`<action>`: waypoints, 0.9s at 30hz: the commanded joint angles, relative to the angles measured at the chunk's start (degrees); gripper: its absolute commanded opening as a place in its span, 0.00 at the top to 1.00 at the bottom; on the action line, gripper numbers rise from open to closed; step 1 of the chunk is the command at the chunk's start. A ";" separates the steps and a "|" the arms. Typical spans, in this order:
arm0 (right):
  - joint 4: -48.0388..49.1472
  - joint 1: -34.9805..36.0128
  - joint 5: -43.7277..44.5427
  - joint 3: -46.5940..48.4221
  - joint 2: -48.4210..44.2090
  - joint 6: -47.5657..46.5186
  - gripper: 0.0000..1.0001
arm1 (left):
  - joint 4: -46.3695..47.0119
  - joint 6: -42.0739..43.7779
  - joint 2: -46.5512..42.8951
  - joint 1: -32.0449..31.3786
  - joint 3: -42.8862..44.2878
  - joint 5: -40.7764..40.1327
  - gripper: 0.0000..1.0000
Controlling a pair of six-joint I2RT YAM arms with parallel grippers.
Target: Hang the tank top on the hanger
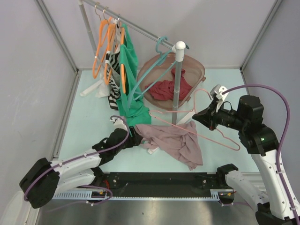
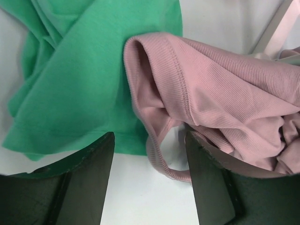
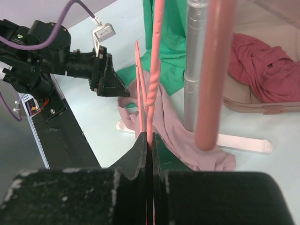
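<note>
The mauve-pink tank top (image 1: 176, 140) lies crumpled on the table in front of the rack pole. My left gripper (image 1: 136, 136) is open at its left edge. In the left wrist view a strap loop of the tank top (image 2: 164, 164) lies between the open fingers (image 2: 89, 178), touching neither clearly. My right gripper (image 1: 197, 116) is shut on the light-pink hanger (image 1: 236, 147) and holds it above the tank top's right side. In the right wrist view the hanger wire (image 3: 154, 70) rises from the closed gripper (image 3: 151, 136), with the tank top (image 3: 173, 131) beneath.
A clothes rack stands behind, its pole (image 1: 177, 84) close to the hanger. On it hang orange hangers (image 1: 105, 47), a teal hanger (image 1: 159, 47) and a green garment (image 1: 129, 84), whose hem reaches my left gripper. A basket (image 1: 197, 68) holds a dark red garment (image 1: 171, 86).
</note>
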 commanded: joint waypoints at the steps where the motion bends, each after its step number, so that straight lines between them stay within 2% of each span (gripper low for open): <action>1: 1.21 1.59 -0.36 0.60 -1.16 0.26 1.00 | 9.04 -5.17 2.87 0.26 -2.10 3.71 0.35; 4: 1.03 2.82 -0.09 0.25 -0.90 0.43 1.00 | 15.28 -7.37 5.86 0.26 -4.12 7.40 0.43; 7: 0.68 4.66 -0.09 -0.01 -0.02 0.43 1.00 | 15.82 -7.29 7.10 0.26 -3.78 8.55 0.78; 8: 0.85 5.28 -0.09 -0.10 0.24 0.43 1.00 | 15.04 -6.59 6.40 0.26 -2.99 8.20 0.96; 9: 1.03 5.72 -0.44 -0.28 0.51 0.87 1.00 | 11.72 -5.97 3.43 0.26 -2.29 6.81 1.00; 13: 2.61 9.14 0.34 -2.03 3.31 2.45 1.00 | -1.56 0.00 -4.49 0.53 4.38 2.14 1.00; 17: 2.96 13.97 2.10 -3.09 5.51 2.63 1.00 | -13.33 7.46 -9.07 1.84 11.32 1.78 1.00; 21: 2.78 16.97 7.19 -3.18 7.10 2.01 1.00 | -19.15 12.84 -11.01 2.20 15.64 3.72 1.00; 27: 3.05 17.68 9.31 -1.34 7.80 1.75 1.00 | -25.13 18.46 -11.54 2.20 19.95 6.62 1.00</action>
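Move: Open left fingers straddle the left edge of the tank top's opening, which lies about 2 cm to the right, 1 cm back and 2 cm below; the green shirt's loose end lies some 9 cm ahead and 2 cm left, the rack post's foot roughly 15 cm right and 3 cm ahead. For the right hand, which holds the pink hanger, that tank top edge is around 21 cm left, 2 cm ahead and 31 cm below. The left hand sinks about 2.5 cm onto the tank top's edge, easing slightly back and right, shuts its fingers to pinch the edge, then lifts it some 13 cm, the fingers tipping up. Meanwhile the right hand keeps hold of the hanger and brings it left, down and a little back towards the left hand, dipping the hanger's left end and swinging counter-clockwise. ##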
